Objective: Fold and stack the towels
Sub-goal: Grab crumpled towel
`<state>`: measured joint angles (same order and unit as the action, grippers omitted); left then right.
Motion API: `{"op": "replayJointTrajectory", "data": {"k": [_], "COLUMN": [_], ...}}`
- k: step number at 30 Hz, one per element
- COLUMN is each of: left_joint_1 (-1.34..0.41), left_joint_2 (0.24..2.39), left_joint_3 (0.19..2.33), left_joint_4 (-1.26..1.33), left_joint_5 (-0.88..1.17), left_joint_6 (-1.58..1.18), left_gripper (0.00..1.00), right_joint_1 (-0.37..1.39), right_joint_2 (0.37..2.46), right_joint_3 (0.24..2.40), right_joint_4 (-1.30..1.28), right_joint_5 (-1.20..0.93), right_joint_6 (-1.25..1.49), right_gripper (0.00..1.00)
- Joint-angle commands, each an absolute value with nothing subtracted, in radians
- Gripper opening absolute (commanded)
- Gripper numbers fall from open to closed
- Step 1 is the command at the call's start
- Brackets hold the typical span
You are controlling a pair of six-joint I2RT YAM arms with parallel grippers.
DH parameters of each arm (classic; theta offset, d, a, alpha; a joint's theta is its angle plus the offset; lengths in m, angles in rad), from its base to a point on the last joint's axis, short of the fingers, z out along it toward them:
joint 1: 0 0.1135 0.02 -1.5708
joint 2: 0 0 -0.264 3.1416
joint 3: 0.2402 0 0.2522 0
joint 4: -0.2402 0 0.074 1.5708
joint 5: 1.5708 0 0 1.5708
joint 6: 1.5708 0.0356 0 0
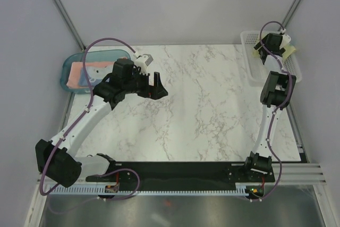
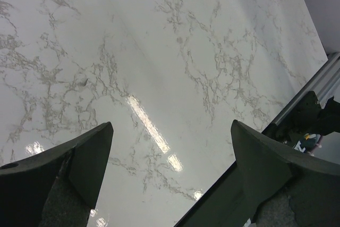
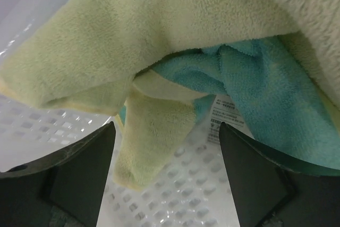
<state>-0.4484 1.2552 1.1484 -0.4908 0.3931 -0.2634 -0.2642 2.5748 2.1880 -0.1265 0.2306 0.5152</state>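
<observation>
A pale yellow towel (image 3: 175,19) with a teal panel (image 3: 265,89) and a white tag lies crumpled in the white mesh basket (image 3: 212,184). My right gripper (image 3: 167,147) is open down inside the basket, and a hanging yellow corner sits between its jaws, closer to the left one. From above, that gripper (image 1: 271,46) is over the basket (image 1: 249,57) at the back right. A salmon-pink towel (image 1: 79,74) lies in the teal tray (image 1: 66,67), with a light blue cloth (image 1: 100,72) beside it, partly hidden by my left arm. My left gripper (image 2: 172,152) hangs open above bare marble (image 2: 159,51), holding nothing.
The left gripper (image 1: 156,87) hovers over the back left of the table (image 1: 212,104), just right of the tray. Grey walls close in the back and sides. A black strip and metal rail (image 1: 186,176) run along the near edge between the arm bases.
</observation>
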Motion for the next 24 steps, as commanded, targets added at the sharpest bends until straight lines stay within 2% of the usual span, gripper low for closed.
{"op": "replayJointTrajectory", "data": {"k": [1, 6, 8, 9, 10, 12, 13, 14, 20, 24], "left_joint_1": [-0.446, -0.446, -0.446, -0.446, -0.446, -0.446, -0.446, -0.446, -0.446, -0.452], "left_joint_2": [1.246, 1.244, 1.238, 1.232, 1.232, 1.230, 1.227, 1.224, 1.218, 1.285], "left_joint_3": [1.150, 1.151, 1.144, 1.143, 1.143, 1.144, 1.144, 1.144, 1.175, 1.249], "left_joint_4": [-0.443, -0.443, -0.443, -0.443, -0.442, -0.443, -0.442, -0.442, -0.451, -0.451], "left_joint_5": [0.368, 0.350, 0.335, 0.331, 0.330, 0.334, 0.337, 0.339, 0.325, 0.377], "left_joint_6": [-0.224, -0.215, -0.212, -0.212, -0.210, -0.210, -0.210, -0.210, -0.251, -0.285], "left_gripper": [1.00, 1.00, 1.00, 1.00, 1.00, 1.00, 1.00, 1.00, 1.00, 1.00], "right_joint_1": [-0.261, -0.265, -0.271, -0.273, -0.276, -0.287, -0.294, -0.299, -0.311, -0.325], "right_joint_2": [2.617, 2.657, 2.661, 2.661, 2.664, 2.660, 2.654, 2.645, 2.424, 2.141], "right_joint_3": [2.249, 2.243, 2.241, 2.243, 2.243, 2.244, 2.244, 2.241, 2.159, 2.108], "right_joint_4": [-0.051, -0.051, -0.051, -0.046, -0.031, -0.015, -0.002, 0.029, 0.091, 0.083], "right_joint_5": [0.231, 0.238, 0.226, 0.216, 0.203, 0.140, 0.111, 0.085, -0.069, -0.129], "right_joint_6": [0.586, 0.623, 0.629, 0.627, 0.624, 0.629, 0.627, 0.626, 0.569, 0.606], "right_gripper": [0.87, 0.83, 0.72, 0.64, 0.43, 0.20, 0.05, 0.00, 0.00, 0.00]}}
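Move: Just ahead of the right hand's open fingers, about 2 cm farther out and 3 cm below, hangs the yellow fold of the crumpled towel. The towel's teal part lies some 5 cm back from the hand, 4 cm to its right and 4 cm down; the white basket's middle is roughly 9 cm back, straight in line and 4 cm lower. From the idle left hand the fold is about 39 cm ahead, 57 cm to the right and 20 cm below. Sinking about 2.5 cm and nosing 1.5 cm forward into the towel, the right hand shuts its wide-open fingers fully and pinches the yellow fold between the tips. Keeping that pinch, it lifts some 8 cm from its lowest point, quickening, easing slightly back and left while the fingers tip up roughly 10 degrees and swing a little counter-clockwise. ##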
